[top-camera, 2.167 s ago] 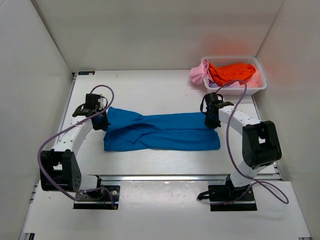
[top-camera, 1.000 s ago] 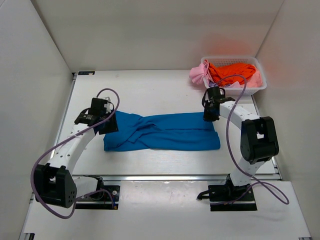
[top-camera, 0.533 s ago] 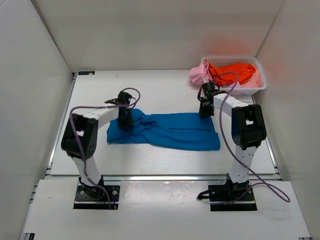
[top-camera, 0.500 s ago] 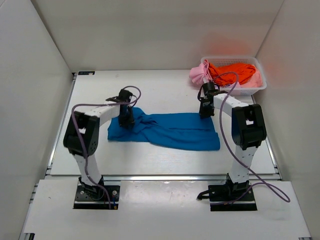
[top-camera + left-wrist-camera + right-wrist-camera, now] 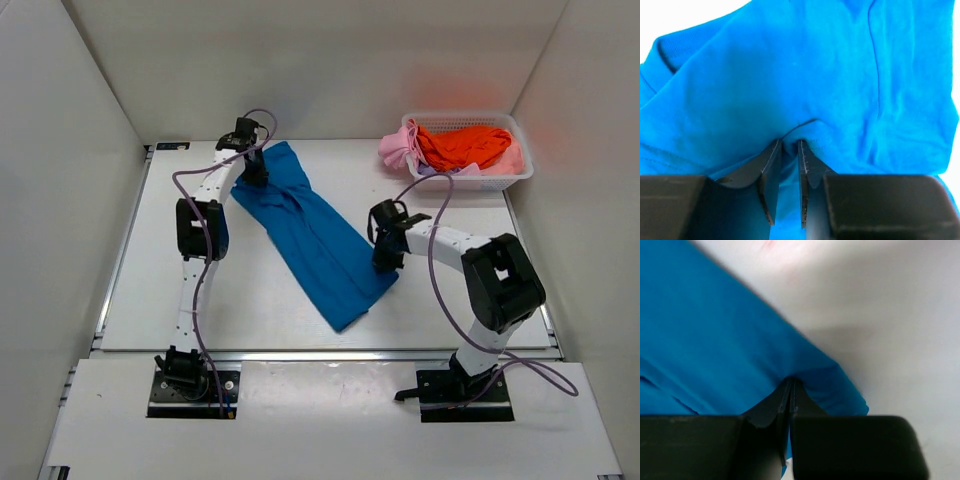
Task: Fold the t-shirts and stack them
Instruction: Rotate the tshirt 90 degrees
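Observation:
The bright blue t-shirt (image 5: 315, 235) lies stretched in a diagonal band on the white table, from the far left down toward the near middle. My left gripper (image 5: 254, 172) is at its far end, the arm stretched straight out. In the left wrist view the left gripper (image 5: 790, 143) has its jaws close together, pinching a ridge of the blue cloth (image 5: 805, 65). My right gripper (image 5: 382, 262) is at the band's right edge. The right wrist view shows the right gripper (image 5: 790, 381) shut tight on the hem of the blue cloth (image 5: 715, 325). An orange t-shirt (image 5: 465, 145) and a pink t-shirt (image 5: 395, 150) are in the basket.
A white mesh basket (image 5: 470, 183) stands at the far right corner with the pink shirt hanging over its left rim. White walls close off the table on the left, back and right. The arm bases sit on the near rail.
The blue shirt lay left to right across the table. The left gripper has since carried its end to the far left and the right gripper came nearer and inward, turning it diagonal.

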Robot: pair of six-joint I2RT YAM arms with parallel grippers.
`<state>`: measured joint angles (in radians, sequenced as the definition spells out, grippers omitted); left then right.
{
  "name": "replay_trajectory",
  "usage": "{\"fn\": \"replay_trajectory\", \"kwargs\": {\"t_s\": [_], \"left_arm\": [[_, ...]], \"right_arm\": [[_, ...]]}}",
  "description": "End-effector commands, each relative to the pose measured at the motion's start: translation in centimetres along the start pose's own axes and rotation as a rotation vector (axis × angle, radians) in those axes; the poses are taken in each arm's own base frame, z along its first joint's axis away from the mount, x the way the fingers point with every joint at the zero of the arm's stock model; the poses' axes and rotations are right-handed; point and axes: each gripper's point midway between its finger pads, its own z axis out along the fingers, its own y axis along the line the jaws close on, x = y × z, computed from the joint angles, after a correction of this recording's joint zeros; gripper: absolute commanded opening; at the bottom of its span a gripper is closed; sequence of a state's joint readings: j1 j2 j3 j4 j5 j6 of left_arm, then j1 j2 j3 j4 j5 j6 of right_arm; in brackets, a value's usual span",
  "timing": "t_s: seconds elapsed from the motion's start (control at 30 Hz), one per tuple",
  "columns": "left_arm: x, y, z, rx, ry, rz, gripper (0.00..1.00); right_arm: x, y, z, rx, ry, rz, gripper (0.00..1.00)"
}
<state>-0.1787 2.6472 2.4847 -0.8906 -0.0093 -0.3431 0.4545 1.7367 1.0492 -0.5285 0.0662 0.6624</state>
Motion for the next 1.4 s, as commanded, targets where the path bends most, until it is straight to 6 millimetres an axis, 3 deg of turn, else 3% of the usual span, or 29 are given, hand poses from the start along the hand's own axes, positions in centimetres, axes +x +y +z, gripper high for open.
{"fn": "replay_trajectory", "kwargs": {"t_s": [0.0,0.1,0.2,0.27,0.43,0.57,0.67,0.77,0.87,0.97,1.07,1.13,1.17,1.23,1.27,1.33,1.37], "left_arm": [[3.6,-0.7,0.2,0.027,0.13,0.046,0.3],[2.5,-2.3,0.4,0.05,0.087,0.102,0.3],[0.8,-3.3,-0.2,0.058,0.013,0.128,0.32],[-0.1,-3.9,-1.3,0.088,-0.019,0.123,0.31],[-0.9,-7.3,-1.6,0.176,-0.069,0.187,0.33],[-1.4,-8.8,-1.7,0.21,-0.114,0.234,0.33],[-2.9,-8.3,-2.0,0.192,-0.162,0.212,0.31],[-4.1,-6.8,-1.7,0.179,-0.183,0.171,0.29],[-6.0,-6.7,-2.7,0.159,-0.247,0.16,0.28],[-8.7,-7.4,-5.3,0.159,-0.343,0.166,0.47],[-12.1,-9.6,-11.1,0.29,-0.45,0.162,0.67],[-13.5,-11.7,-17.8,0.394,-0.51,0.15,0.71],[-12.7,-11.2,-17.8,0.395,-0.481,0.146,0.72],[-10.3,-10.8,-21.4,0.406,-0.451,0.159,0.71],[-9.2,-10.5,-21.9,0.405,-0.429,0.16,0.72],[-4.1,-8.5,-24.1,0.368,-0.351,0.134,0.71],[-2.5,-7.7,-24.3,0.349,-0.325,0.114,0.71]], "right_arm": [[4.3,1.3,0.5,0.017,0.042,0.087,0.0],[6.8,3.4,0.6,-0.022,0.044,0.072,0.0],[9.7,4.2,1.3,-0.028,0.091,0.032,0.0],[12.4,3.7,1.8,-0.012,0.172,0.006,0.0],[17.5,3.6,1.9,-0.061,0.267,-0.07,0.0],[19.8,2.9,1.3,-0.048,0.31,-0.076,0.0],[21.2,1.8,0.7,-0.033,0.327,-0.068,0.0],[21.1,1.3,0.1,-0.023,0.312,-0.048,0.0],[21.0,1.7,-0.7,-0.068,0.306,-0.032,0.0],[19.7,5.3,-2.8,-0.229,0.211,-0.104,0.0],[17.7,8.5,-5.5,-0.351,0.064,-0.201,0.01],[16.8,9.0,-6.6,-0.394,0.002,-0.264,0.0],[15.8,9.0,-6.7,-0.402,-0.023,-0.258,0.03],[13.9,9.1,-7.8,-0.443,-0.095,-0.291,0.11],[13.1,8.3,-7.5,-0.422,-0.111,-0.292,0.14],[10.1,8.0,-8.7,-0.431,-0.181,-0.297,0.25],[9.8,7.4,-8.7,-0.42,-0.177,-0.307,0.32]]}}
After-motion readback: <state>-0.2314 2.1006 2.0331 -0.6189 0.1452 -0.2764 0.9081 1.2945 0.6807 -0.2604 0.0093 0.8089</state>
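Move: My left hand has its fingers down on the far end of the blue t-shirt, which slants away from it: the shirt's middle is some 17 cm to its right and 16 cm back. My right hand's shut fingers are at the near end's right edge, with that middle about 11 cm ahead and 17 cm left, and the loose near corner some 20 cm back and 11 cm left. The basket stands about 32 cm ahead of this hand and 26 cm right. With my shut right hand I drag the t-shirt's near end about 15 cm left and 17 cm back to the table's front edge, rolling the wrist some 20 degrees. My left hand meanwhile pulls the far end about 7 cm right, then edges forward. Then the left fingers open wide and lift some 15 cm clear, drawing back, and the right fingers part slightly, rising 4 cm. ##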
